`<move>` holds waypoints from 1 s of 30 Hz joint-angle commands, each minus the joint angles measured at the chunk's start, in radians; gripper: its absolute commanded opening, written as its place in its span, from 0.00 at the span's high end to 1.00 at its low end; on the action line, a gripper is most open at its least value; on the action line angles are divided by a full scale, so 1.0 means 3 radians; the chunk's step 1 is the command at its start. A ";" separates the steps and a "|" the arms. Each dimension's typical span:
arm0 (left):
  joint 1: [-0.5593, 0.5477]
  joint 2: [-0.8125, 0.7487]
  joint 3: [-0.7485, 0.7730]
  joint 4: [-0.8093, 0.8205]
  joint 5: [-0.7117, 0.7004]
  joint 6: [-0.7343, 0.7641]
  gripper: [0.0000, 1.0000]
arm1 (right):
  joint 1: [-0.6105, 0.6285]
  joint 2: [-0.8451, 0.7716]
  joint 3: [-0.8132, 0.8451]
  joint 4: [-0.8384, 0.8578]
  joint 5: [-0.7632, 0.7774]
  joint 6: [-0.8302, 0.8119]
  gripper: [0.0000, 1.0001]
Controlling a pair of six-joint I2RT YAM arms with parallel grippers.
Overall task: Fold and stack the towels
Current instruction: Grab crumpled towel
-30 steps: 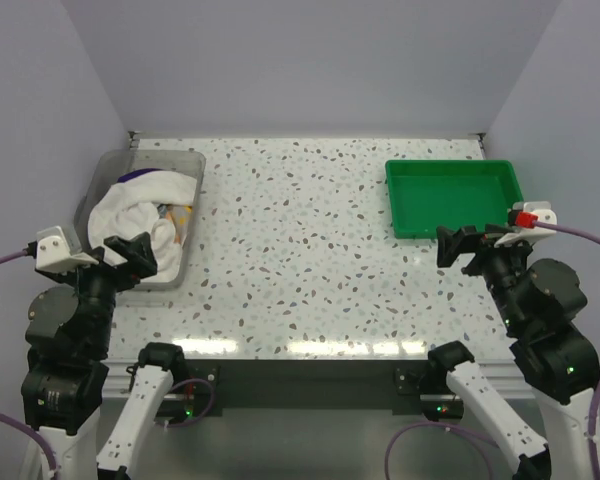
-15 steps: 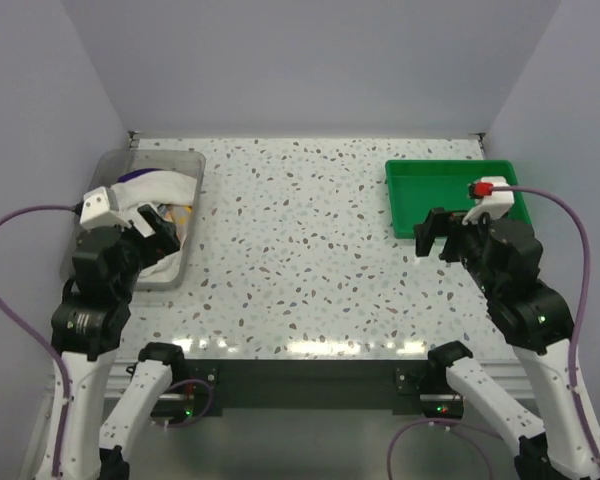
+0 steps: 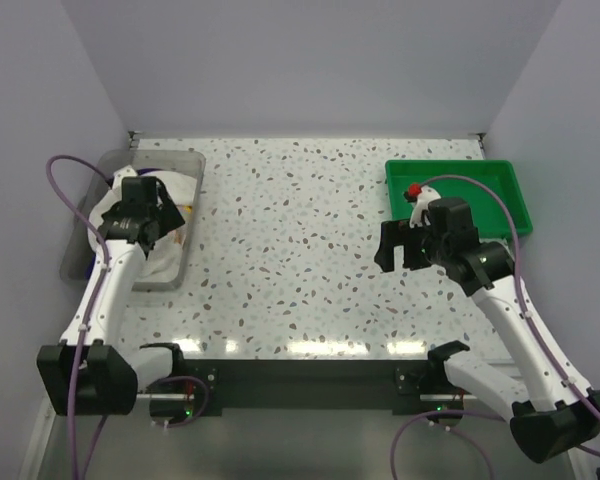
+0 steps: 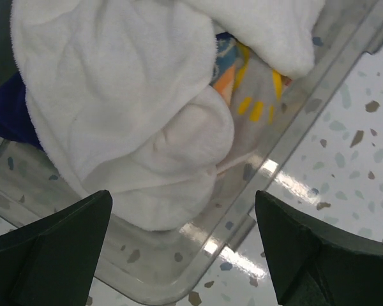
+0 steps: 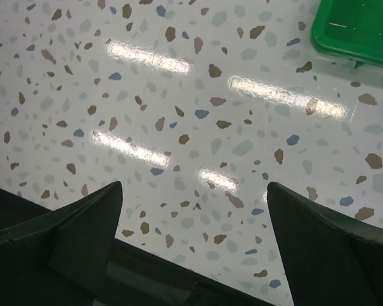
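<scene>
The towels lie bunched in a clear plastic bin (image 3: 77, 250) at the table's left. A plain white towel (image 4: 115, 95) is on top, and it also shows from above (image 3: 165, 187). A deep purple towel (image 4: 5, 115) peeks out beneath it. A pale towel with orange and blue letters (image 4: 246, 86) lies against the bin's wall. My left gripper (image 3: 163, 215) hovers open over the bin (image 4: 293, 127); in the wrist view its jaws (image 4: 183, 194) are spread wide above the white towel's edge, holding nothing. My right gripper (image 3: 398, 250) hangs open and empty over bare speckled table (image 5: 195, 185).
A green tray (image 3: 450, 166) sits at the back right, just behind the right gripper; its corner shows in the right wrist view (image 5: 357, 29). The speckled tabletop (image 3: 290, 230) spans the middle. Grey walls close in the back and both sides.
Both arms have come down from their folded pose and reached forward. The left gripper moved over the bin, and the right moved left over the table beside the tray. Both stayed open.
</scene>
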 commanded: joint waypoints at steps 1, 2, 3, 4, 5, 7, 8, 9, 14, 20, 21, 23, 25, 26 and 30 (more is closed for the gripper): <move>0.0408 0.0227 -0.0020 0.0383 -0.0191 -0.0031 0.00 | -0.0012 -0.0053 -0.0060 0.0104 -0.0433 -0.0005 0.01; 0.0480 0.0268 -0.0045 0.0434 -0.0141 -0.0052 0.00 | -0.0012 -0.0063 -0.0076 0.0115 -0.0453 -0.0010 0.01; 0.0547 0.0334 -0.0111 0.0556 -0.0095 -0.0067 0.00 | -0.0012 -0.0073 -0.0086 0.0125 -0.0499 -0.0010 0.01; 0.0664 0.0365 -0.0142 0.0613 -0.0008 -0.0087 0.00 | -0.0012 -0.0089 -0.0106 0.0140 -0.0525 -0.0010 0.01; 0.0711 0.0447 -0.0178 0.0659 0.0028 -0.0128 0.00 | -0.0012 -0.0094 -0.0117 0.0156 -0.0550 -0.0010 0.01; 0.0793 0.0544 -0.0199 0.0731 0.0110 -0.0190 0.00 | -0.0002 -0.0104 -0.0152 0.0206 -0.0648 0.0010 0.01; 0.0808 0.0641 -0.0209 0.0756 0.0141 -0.0251 0.00 | 0.0003 -0.0109 -0.0163 0.0222 -0.0668 0.0011 0.01; 0.0813 0.0687 -0.0214 0.0782 0.0171 -0.0272 0.00 | 0.0018 -0.0114 -0.0173 0.0232 -0.0673 0.0011 0.01; 0.0829 0.0882 -0.0346 0.0869 0.0208 -0.0430 0.00 | 0.0085 -0.0109 -0.0163 0.0243 -0.0648 0.0000 0.01; 0.0829 0.0847 -0.0500 0.1053 0.0305 -0.0400 0.40 | 0.0115 -0.0140 -0.0178 0.0243 -0.0587 -0.0010 0.01; 0.0834 0.0836 -0.0505 0.1089 0.0320 -0.0374 0.59 | 0.0115 -0.0130 -0.0178 0.0243 -0.0581 -0.0010 0.01; 0.0834 0.0821 -0.0500 0.1120 0.0391 -0.0293 0.81 | 0.0110 -0.0130 -0.0168 0.0243 -0.0581 -0.0015 0.01; 0.0834 0.0811 -0.0485 0.1125 0.0437 -0.0241 0.95 | 0.0115 -0.0125 -0.0163 0.0238 -0.0581 -0.0015 0.01; 0.0829 0.0795 -0.0455 0.1115 0.0443 -0.0196 1.00 | 0.0115 -0.0125 -0.0158 0.0238 -0.0576 -0.0015 0.01; 0.0829 0.0637 -0.0266 0.0957 0.0443 -0.0108 1.00 | 0.0115 -0.0135 -0.0142 0.0207 -0.0546 -0.0030 0.01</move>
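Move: The crumpled towel's middle lies in the grey bin about 4 cm ahead of the left hand, 8 cm to its left and 11 cm below. The patterned towel is roughly 6 cm ahead, 2 cm to the right and 13 cm down; another white towel is some 14 cm straight ahead, 11 cm below. From the right hand the crumpled towel is about 62 cm left, 11 cm ahead and 13 cm below. Left hand swings 6 cm left, sinks 10 cm and pinches the crumpled towel; right drifts 3 cm left. ##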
